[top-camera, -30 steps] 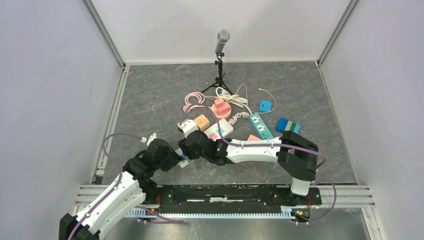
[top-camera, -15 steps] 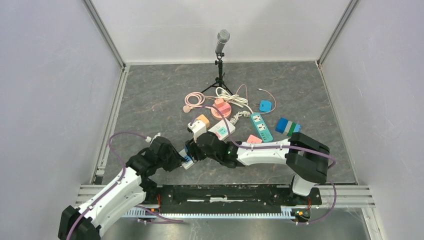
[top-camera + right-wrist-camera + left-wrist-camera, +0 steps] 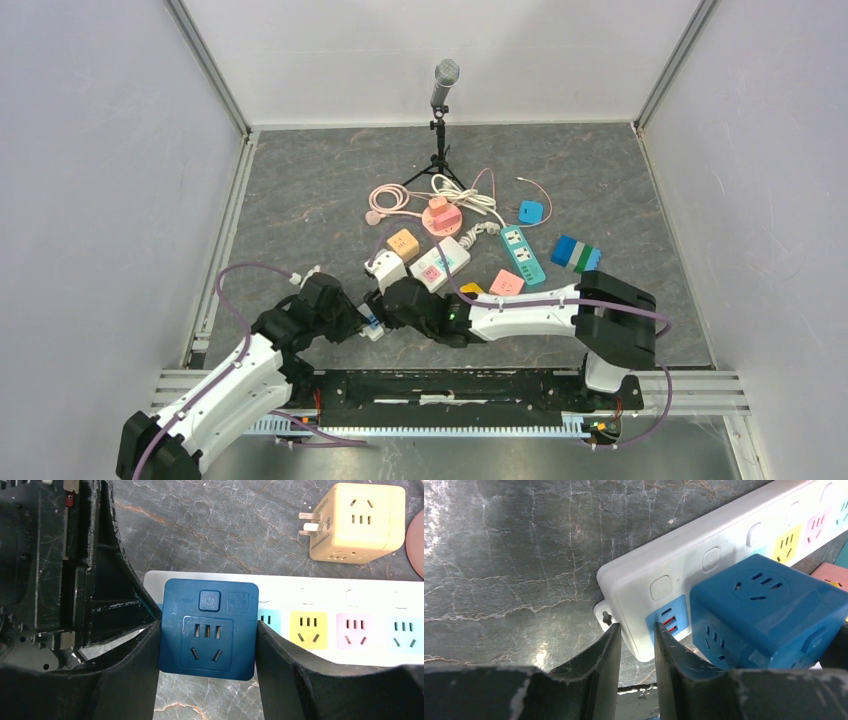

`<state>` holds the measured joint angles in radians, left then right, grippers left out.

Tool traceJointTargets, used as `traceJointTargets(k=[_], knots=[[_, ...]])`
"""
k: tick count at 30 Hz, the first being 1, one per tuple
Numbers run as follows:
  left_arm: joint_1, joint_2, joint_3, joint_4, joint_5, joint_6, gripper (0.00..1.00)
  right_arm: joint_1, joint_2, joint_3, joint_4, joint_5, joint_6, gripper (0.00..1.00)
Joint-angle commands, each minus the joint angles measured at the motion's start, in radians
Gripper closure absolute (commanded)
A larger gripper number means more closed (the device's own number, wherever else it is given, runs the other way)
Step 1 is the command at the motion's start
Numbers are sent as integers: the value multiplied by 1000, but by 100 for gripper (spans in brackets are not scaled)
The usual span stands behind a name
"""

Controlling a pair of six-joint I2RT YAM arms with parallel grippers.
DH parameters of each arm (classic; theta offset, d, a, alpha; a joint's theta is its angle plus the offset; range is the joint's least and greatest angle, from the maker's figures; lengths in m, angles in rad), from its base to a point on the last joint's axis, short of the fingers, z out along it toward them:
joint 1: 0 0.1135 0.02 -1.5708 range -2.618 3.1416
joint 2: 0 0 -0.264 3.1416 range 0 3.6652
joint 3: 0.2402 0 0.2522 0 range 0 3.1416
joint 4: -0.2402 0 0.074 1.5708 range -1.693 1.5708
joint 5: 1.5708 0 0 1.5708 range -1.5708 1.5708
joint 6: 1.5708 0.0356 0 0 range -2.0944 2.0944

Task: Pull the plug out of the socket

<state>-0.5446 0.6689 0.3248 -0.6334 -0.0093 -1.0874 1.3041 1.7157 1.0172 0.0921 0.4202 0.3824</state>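
Observation:
A white power strip [image 3: 704, 545] with coloured sockets lies on the grey marbled floor, and it also shows in the top view [image 3: 440, 262]. A blue cube plug [image 3: 207, 650] is held above the empty socket at its near end. My right gripper [image 3: 207, 625] is shut on the cube, one finger on each side face. My left gripper [image 3: 636, 640] is shut on the strip's end corner, right beside the blue cube [image 3: 764, 610]. In the top view the two grippers, left [image 3: 362, 322] and right [image 3: 385, 303], meet at the strip's near end and hide the cube.
A cream cube adapter [image 3: 357, 522] lies just beyond the strip. Behind it are a pink round socket [image 3: 442, 217], a teal strip [image 3: 522, 252], a blue block [image 3: 574, 252], coiled cables [image 3: 388, 198] and a microphone tripod [image 3: 441, 110].
My right arm swung right, then back left and nearer, staying on the blue cube. The white part on its wrist shifted with it. My left gripper stays on the strip's end.

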Motion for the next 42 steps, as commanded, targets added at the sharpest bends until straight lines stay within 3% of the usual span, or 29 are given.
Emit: traceJointTargets(k=[1, 4, 6, 18, 25, 27, 31, 34, 42], knots=[[6, 18, 16, -33, -81, 34, 64, -9, -93, 48, 129, 10, 28, 100], [6, 23, 15, -33, -79, 37, 64, -68, -124, 0, 191, -138, 128, 100], [6, 19, 17, -37, -79, 37, 64, -74, -130, 3, 192, -159, 136, 100], [6, -25, 73, -38, -75, 51, 61, -59, -164, 6, 87, 10, 102, 100], [6, -28, 282, -145, -146, 128, 44, -75, -204, -3, 86, 73, 93, 100], [6, -14, 381, -223, -237, 160, 37, -90, -191, 14, 94, 72, 98, 100], [6, 18, 581, -388, -464, 204, 12, -117, -138, 68, 116, 16, 98, 100], [6, 5, 676, -437, -589, 237, 1, -124, -84, 116, 145, -54, 87, 100], [6, -111, 684, -412, -678, 286, 0, -149, 125, 225, 263, -378, 167, 100]])
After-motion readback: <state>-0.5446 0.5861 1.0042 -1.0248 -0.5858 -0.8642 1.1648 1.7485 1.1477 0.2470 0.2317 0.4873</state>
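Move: The right hand already has the blue plug between its fingers, just over the second socket of the white power strip. The strip's middle is about 5 cm ahead, 6 cm right and 6 cm below, the orange plug some 13 cm ahead, 5 cm right and 5 cm below. Bare table lies 5 cm ahead, 5 cm left, 8 cm down. From the left hand, at the strip's near end, the blue plug is roughly 4 cm ahead, 3 cm right and 4 cm above. Upward first, the right hand pulls the blue plug quickly about 5.5 cm off the strip, tilting a little, then carries it forward and finally left towards the bare table beside the strip, grip kept. The left fingers stay at the strip's near end, holding it, until the plug is up; then that hand leaves, rising some 22 cm and swinging left and a bit forward, tipping its fingers outward and opening wide. ##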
